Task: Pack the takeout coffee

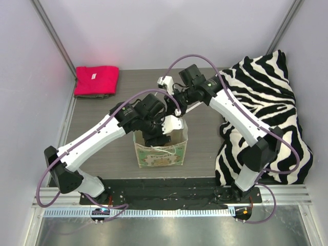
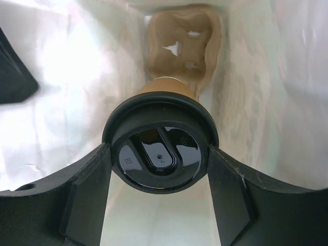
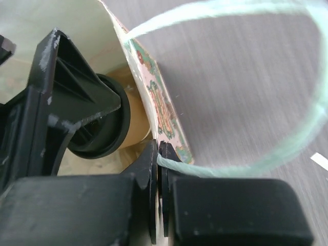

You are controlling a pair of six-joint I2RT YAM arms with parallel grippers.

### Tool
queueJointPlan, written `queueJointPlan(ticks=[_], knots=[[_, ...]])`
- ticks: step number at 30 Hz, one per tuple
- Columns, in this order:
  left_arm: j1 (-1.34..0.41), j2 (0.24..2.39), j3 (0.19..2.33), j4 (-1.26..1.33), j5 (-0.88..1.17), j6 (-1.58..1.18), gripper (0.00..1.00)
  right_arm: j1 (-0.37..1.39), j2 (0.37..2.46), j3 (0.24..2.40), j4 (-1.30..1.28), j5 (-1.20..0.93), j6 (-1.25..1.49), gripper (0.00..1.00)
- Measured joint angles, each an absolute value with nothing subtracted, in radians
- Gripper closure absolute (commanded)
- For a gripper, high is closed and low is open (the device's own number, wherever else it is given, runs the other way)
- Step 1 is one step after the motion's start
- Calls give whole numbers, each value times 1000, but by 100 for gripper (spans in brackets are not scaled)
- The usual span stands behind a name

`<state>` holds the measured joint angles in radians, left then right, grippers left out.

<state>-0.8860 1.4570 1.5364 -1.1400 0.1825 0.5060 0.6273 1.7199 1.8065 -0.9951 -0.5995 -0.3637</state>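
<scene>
The takeout coffee (image 2: 154,110), a tan paper cup under a black lid, hangs inside the white-and-green paper bag (image 1: 160,151). My left gripper (image 2: 160,154) is shut on the lid, one finger against each side. Below the cup, the beige pulp tray (image 2: 182,41) lies on the bag's floor. In the top view my left gripper (image 1: 154,134) reaches down into the bag's mouth. My right gripper (image 3: 159,154) is shut on the bag's rim where the pale green string handle (image 3: 220,13) joins it. The right wrist view also shows the cup (image 3: 137,120) inside the bag wall (image 3: 164,107).
A folded red cloth (image 1: 96,80) lies at the table's back left. A large zebra-striped cloth (image 1: 266,113) covers the right side, close to the right arm. The bag stands mid-table on the grey wood surface (image 1: 205,148), between both arms.
</scene>
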Motion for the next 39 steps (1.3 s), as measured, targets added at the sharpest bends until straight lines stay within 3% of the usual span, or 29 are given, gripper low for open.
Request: queueJointPlan(ticks=[12, 27, 39], knots=[[-881, 1289, 1306, -952, 86, 505, 83, 651, 1426, 1581, -691, -412, -181, 99], [-881, 1084, 1016, -707, -54, 500, 87, 841, 1293, 1363, -527, -208, -172, 99], [-881, 1008, 896, -572, -122, 540, 90, 889, 1271, 1345, -490, -96, -173, 99]])
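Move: My left hand holds the lidded coffee cup inside the bag. The cup carrier on the bag's bottom lies about 16 cm below that hand, 5 cm to its right and 2 cm ahead. The bag's front rim is some 4 cm back, straight behind and about level, while the rim corner my right hand pinches is roughly 9 cm ahead, 6 cm right and 3 cm higher. From my right hand, the carrier is about 7 cm back, 1 cm left and 19 cm down. With the cup's lid still gripped, I work my left hand about 5 cm left, 3 cm down and 3 cm forward towards the carrier, bobbing once on the way and swinging the fingers some 25 degrees forward. Keeping its pinch on the rim, my right hand lifts about 6 cm, dips, then draws the rim about 4 cm back and up again, its fingers swinging forward too. ##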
